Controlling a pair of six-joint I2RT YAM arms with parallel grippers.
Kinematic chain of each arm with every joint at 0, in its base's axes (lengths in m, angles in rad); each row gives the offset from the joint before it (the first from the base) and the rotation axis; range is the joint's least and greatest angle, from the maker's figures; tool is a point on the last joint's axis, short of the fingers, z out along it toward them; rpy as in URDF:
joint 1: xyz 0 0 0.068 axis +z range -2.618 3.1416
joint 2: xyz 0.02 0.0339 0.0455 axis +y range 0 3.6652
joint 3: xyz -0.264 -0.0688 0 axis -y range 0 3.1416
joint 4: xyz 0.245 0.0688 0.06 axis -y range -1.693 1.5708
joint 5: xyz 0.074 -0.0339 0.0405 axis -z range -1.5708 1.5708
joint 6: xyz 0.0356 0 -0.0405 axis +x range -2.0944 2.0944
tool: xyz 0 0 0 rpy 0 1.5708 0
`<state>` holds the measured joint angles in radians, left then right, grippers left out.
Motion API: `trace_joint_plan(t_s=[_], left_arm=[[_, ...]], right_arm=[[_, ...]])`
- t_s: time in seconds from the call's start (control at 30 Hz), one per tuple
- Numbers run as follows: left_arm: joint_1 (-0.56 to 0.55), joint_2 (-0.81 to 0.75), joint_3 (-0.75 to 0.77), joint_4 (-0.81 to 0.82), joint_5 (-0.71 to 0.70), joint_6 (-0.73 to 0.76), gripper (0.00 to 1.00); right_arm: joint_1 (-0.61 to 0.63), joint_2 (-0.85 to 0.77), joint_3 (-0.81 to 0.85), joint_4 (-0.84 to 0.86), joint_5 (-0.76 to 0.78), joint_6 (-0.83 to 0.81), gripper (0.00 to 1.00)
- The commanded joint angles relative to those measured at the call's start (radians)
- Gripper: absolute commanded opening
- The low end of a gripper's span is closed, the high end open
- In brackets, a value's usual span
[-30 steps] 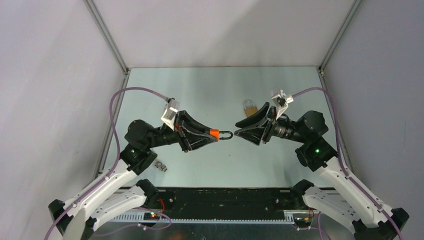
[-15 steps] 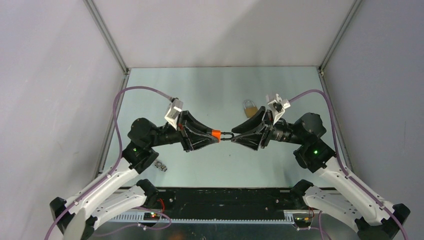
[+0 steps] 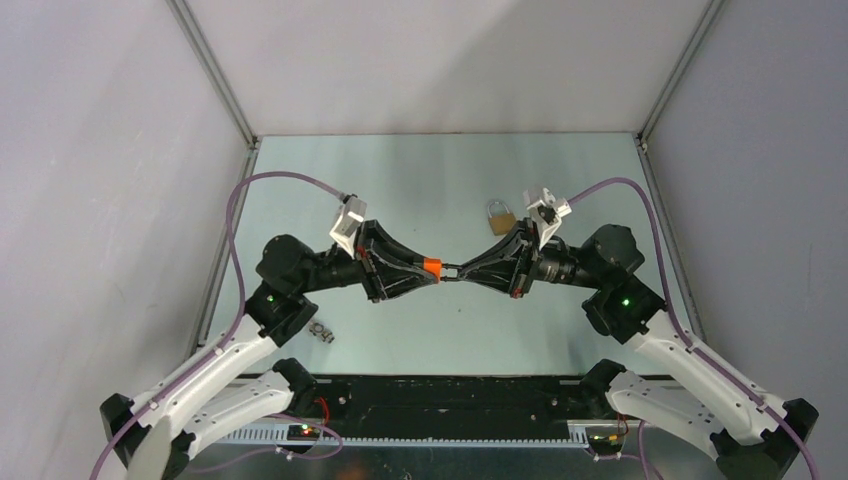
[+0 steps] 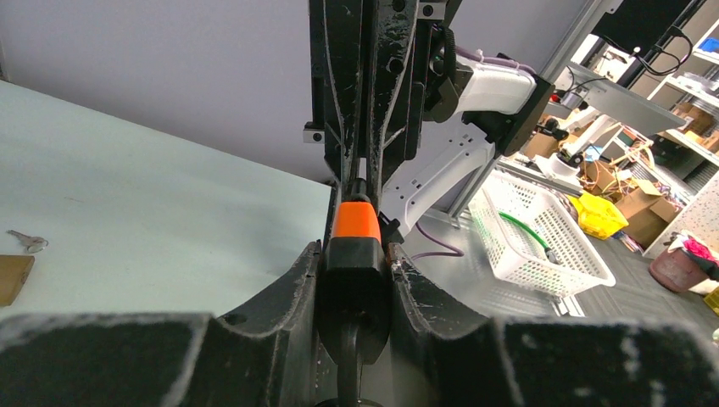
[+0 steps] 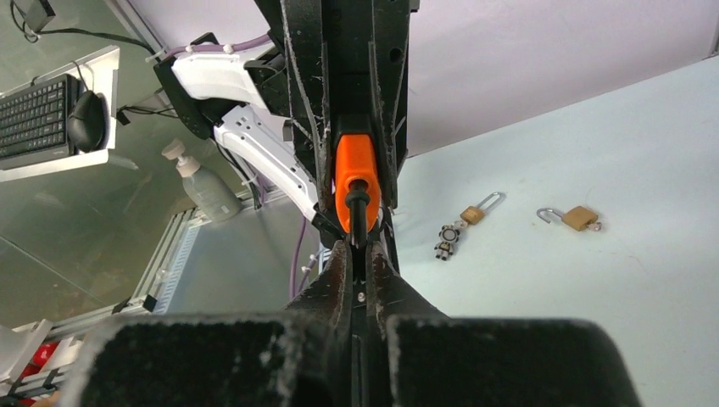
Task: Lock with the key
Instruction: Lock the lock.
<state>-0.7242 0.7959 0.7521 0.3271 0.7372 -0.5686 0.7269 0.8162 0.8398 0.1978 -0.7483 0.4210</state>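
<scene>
An orange-and-black padlock (image 3: 432, 266) hangs in the air over the middle of the table, with my left gripper (image 3: 437, 268) shut on its body. In the left wrist view the padlock (image 4: 354, 229) fills the gap between the left gripper's (image 4: 356, 250) fingers. Its black shackle (image 3: 452, 271) points right. My right gripper (image 3: 462, 272) is shut on that shackle (image 5: 357, 208), tip to tip with the left one, as the right wrist view of the gripper (image 5: 360, 248) shows. A small silver key (image 4: 25, 242) lies on the table far off.
A brass padlock (image 3: 500, 215) lies on the table behind the right gripper. Near the left arm's base lie a small figure keychain (image 5: 447, 241) on a brass padlock (image 5: 473, 213) and another open brass padlock (image 5: 579, 217). Grey walls enclose the table.
My right gripper has moved left to the padlock and shut on its shackle. The left gripper has kept its hold and hardly moved.
</scene>
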Motion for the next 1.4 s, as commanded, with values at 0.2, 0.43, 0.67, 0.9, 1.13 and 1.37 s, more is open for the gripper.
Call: trace_joint_plan(t_s=[0.2,0.43,0.67,0.9,1.13,1.37], left_arm=[[-0.056,0.052,0.032,0.047,-0.022,0.004,0.0],[-0.09,0.099,0.044,0.047,-0.043,0.003,0.0],[-0.111,0.117,0.047,0.047,-0.038,0.004,0.0],[-0.106,0.09,0.042,0.035,-0.149,0.0,0.0],[-0.089,0.029,0.063,0.021,-0.375,-0.192,0.0],[-0.088,0.0,0.072,0.02,-0.52,-0.363,0.0]], right_arm=[[0.062,0.048,0.014,0.111,0.069,0.027,0.0],[0.111,0.104,0.015,0.159,0.085,0.046,0.0],[0.163,0.143,0.016,0.208,0.102,0.058,0.0],[0.148,0.093,0.015,0.122,0.222,0.041,0.0],[0.079,0.003,-0.008,0.04,0.45,0.113,0.4],[0.099,-0.057,-0.104,0.21,0.617,0.304,0.71]])
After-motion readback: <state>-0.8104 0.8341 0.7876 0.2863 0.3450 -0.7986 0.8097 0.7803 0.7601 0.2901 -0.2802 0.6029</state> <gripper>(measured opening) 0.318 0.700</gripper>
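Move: The left hand still grips the orange lock's body, its middle about 1 cm to the right of the hand point; the shackle lies some 4 cm to its right and about 1 cm above. For the right hand, fingers nearly shut, the shackle is about 3 cm to the left and the lock body roughly 6 cm left, both level. The brass lock lies some 22 cm ahead, 7 cm right and 35 cm below the right hand. Inward from both sides, the right hand goes about 2 cm left and the left hand about 1 cm right, squeezing the shackle into the orange lock's body with the right fingertips. Both rise some 2.5 cm, then swing 4 to 5 cm forward while sinking slightly; the left keeps its grip and rolls about 20 degrees, while the right turns clockwise, opens wide and backs off the shackle. ##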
